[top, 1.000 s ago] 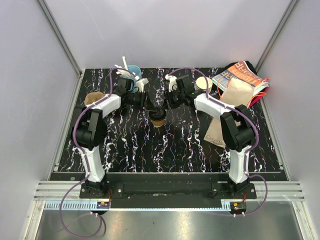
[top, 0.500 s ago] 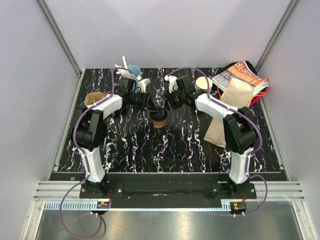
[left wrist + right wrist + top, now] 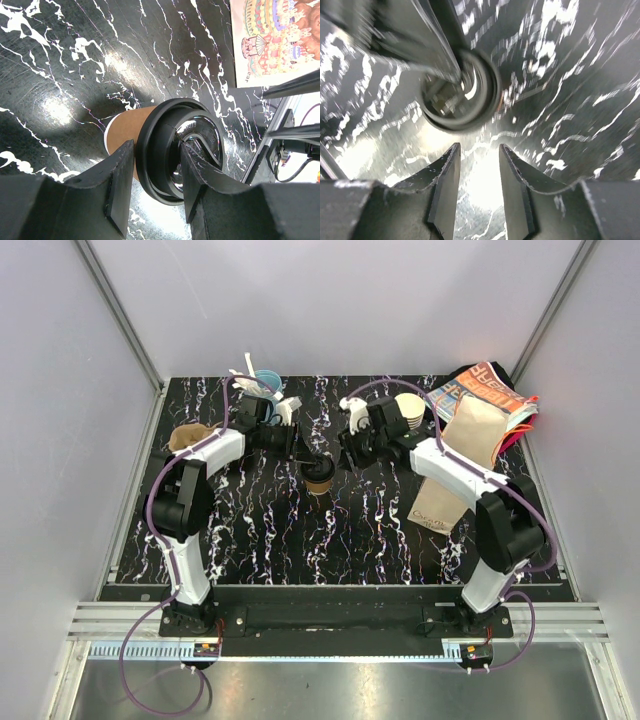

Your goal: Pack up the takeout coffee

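Observation:
The takeout coffee is a small brown paper cup with a black lid, standing mid-table. My left gripper is shut on it at the rim: one finger is outside the cup wall and the other rests on the lid's top. Just right of the cup, my right gripper stands open with nothing between its fingers. In the blurred right wrist view the lidded cup lies beyond its fingertips.
A light-blue cup with white utensils stands at the back left and a stack of nested cups at the back right. A brown paper bag and coloured printed paper lie at the right. A brown crumpled thing sits at the left.
My right gripper has opened wider and drawn back to the right, away from the cup, and its elbow has swung right. The left gripper and the cup have stayed put.

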`<control>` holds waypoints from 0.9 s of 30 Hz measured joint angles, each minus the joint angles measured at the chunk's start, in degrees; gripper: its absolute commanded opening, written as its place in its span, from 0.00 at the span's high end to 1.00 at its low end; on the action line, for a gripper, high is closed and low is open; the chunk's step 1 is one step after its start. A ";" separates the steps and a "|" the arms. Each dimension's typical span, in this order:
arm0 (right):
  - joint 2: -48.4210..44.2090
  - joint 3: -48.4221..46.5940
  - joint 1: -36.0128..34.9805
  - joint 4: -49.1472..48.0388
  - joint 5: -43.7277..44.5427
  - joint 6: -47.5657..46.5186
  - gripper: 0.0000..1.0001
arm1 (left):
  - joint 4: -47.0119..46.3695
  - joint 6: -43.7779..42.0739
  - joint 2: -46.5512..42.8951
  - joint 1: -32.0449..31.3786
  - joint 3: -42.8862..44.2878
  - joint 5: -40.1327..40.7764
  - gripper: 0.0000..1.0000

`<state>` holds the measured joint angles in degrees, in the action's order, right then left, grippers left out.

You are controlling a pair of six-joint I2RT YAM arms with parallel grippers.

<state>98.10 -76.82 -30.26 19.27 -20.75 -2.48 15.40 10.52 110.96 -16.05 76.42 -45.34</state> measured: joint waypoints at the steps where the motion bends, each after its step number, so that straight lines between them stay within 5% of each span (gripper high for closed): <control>1: 0.39 1.01 0.00 0.09 -0.11 0.15 0.57 | -0.04 0.02 -0.02 0.00 -0.04 0.00 0.68; 27: 7.96 0.50 -0.68 -2.34 -5.22 8.41 0.53 | -0.57 0.26 -0.35 -0.09 -0.48 0.42 0.69</control>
<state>106.06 -76.31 -30.94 16.93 -25.98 5.93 14.83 10.79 110.61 -16.14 75.94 -44.93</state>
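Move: Around 6 cm to the right hand's left, level with it front to back and about 6 cm below, is the black lid on the paper cup. The left hand already pinches the rim, with the lid's middle some 2 cm back, 2 cm right and 1 cm below. From the right hand, the cup stack stands about 11 cm ahead, 11 cm right and 8 cm below, the paper bag roughly 21 cm right, 1 cm back and 8 cm below. Sinking some 5 cm and easing slightly back first, the right hand drops to lid height beside the cup, then levels off and slides a couple of centimetres left towards the lid's right-hand rim, tipping its part-open fingers down by over 10 degrees. Its fingertips end close against that rim; firm contact can't be made out. The left hand stays put, keeping its pinch on the lid. ##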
